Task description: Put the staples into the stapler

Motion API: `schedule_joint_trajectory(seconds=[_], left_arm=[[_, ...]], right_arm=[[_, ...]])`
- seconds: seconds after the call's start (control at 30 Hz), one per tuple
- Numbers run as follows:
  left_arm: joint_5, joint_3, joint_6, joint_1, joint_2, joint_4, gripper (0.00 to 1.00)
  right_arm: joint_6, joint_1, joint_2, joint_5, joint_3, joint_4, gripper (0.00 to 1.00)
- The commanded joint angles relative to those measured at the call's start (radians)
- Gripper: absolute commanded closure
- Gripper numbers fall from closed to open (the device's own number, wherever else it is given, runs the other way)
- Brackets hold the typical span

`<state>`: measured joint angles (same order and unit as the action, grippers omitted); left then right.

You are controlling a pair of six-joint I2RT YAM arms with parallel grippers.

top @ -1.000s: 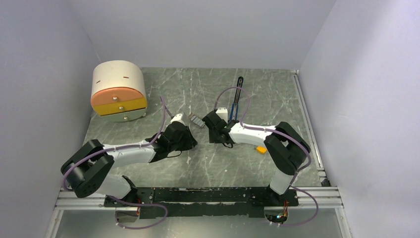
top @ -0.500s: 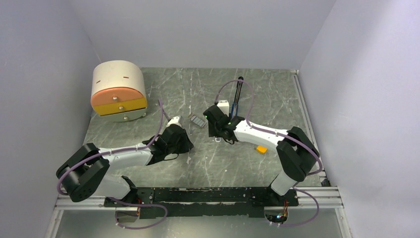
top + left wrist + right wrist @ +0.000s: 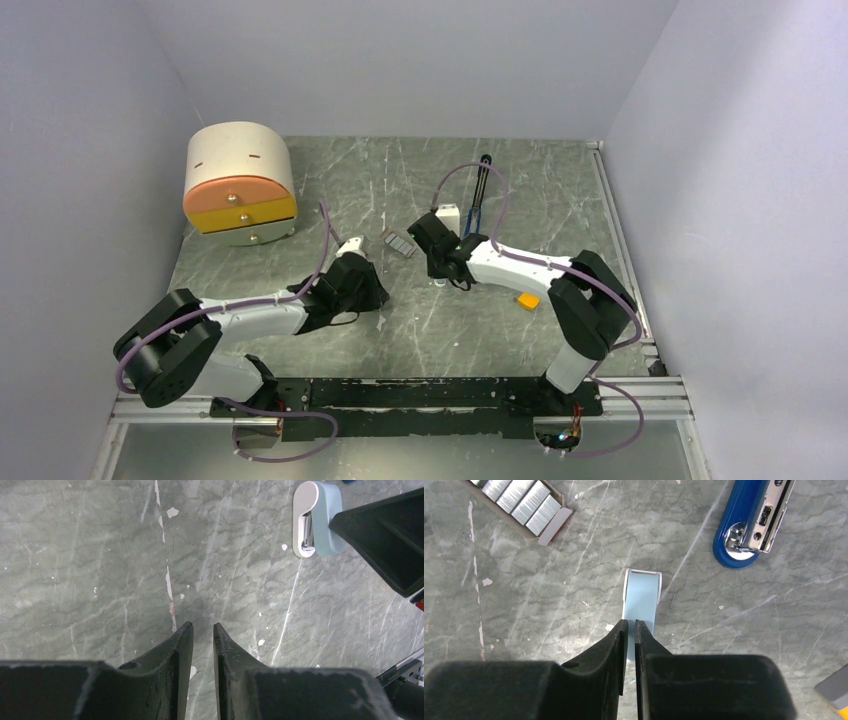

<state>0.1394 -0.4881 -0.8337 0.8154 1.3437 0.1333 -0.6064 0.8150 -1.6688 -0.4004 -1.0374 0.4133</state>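
Note:
The staples (image 3: 521, 500) are grey ribbed strips in an open cardboard box, upper left in the right wrist view; from above they (image 3: 398, 243) lie between the two arms. The blue stapler (image 3: 749, 525) lies opened at upper right, and its long black arm (image 3: 478, 195) stretches toward the back wall. My right gripper (image 3: 631, 622) is shut to a thin slit with nothing in it, hovering over the near end of a pale-blue piece (image 3: 642, 597). My left gripper (image 3: 203, 626) hangs over bare table, its jaws a narrow gap apart and empty.
A round cabinet (image 3: 240, 185) with orange and yellow drawers stands at the back left. An orange block (image 3: 527, 300) lies under the right forearm. The pale-blue piece (image 3: 315, 520) and the right gripper's black body (image 3: 390, 545) are close to the left gripper. A loose staple (image 3: 672, 600) lies beside the piece.
The right gripper has risen a little and its jaws have come together. The left arm has drawn back a little toward the near left.

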Motion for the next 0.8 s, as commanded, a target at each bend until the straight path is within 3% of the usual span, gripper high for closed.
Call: schedule_joint_trajectory(seconds=[0.0, 0.33, 0.53, 0.77], left_arm=[[0.025, 0.012, 0.009, 0.001, -0.008, 0.013, 0.73], [0.032, 0.02, 0.01, 0.001, -0.024, 0.009, 0.73], [0.036, 0.019, 0.008, 0.001, -0.025, 0.004, 0.72], [0.027, 0.024, 0.003, 0.0, 0.004, 0.025, 0.73]], right_arm=[[-0.015, -0.005, -0.059, 0.05, 0.013, 0.041, 0.86], [0.001, -0.019, -0.013, 0.038, -0.002, 0.04, 0.85], [0.033, -0.019, 0.039, 0.037, -0.032, 0.091, 0.63], [0.04, -0.019, 0.034, 0.063, -0.001, 0.106, 0.58]])
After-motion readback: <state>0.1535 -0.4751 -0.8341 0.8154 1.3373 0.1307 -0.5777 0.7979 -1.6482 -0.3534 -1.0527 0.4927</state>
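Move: Just ahead of the right hand, about 2 cm forward and 3 cm below it, lies the light-blue stapler, its long side running forward. From the right hand, the staples in their tray are about 9 cm ahead and 8 cm left, and the opened dark-blue stapler's middle is roughly 16 cm ahead and 8 cm right. From the idle left hand, the light-blue stapler is some 8 cm ahead, 10 cm right and slightly lower. Keeping its nearly shut fingertips on the light-blue stapler's lid, the right hand slides forward about 1 cm at almost the same height. It then lifts roughly 1 cm off the lid, opens the fingers to a little under half, and draws back about 2 cm and 1.5 cm right, sinking slightly at the end, so that they stand on either side of the stapler's near end. ##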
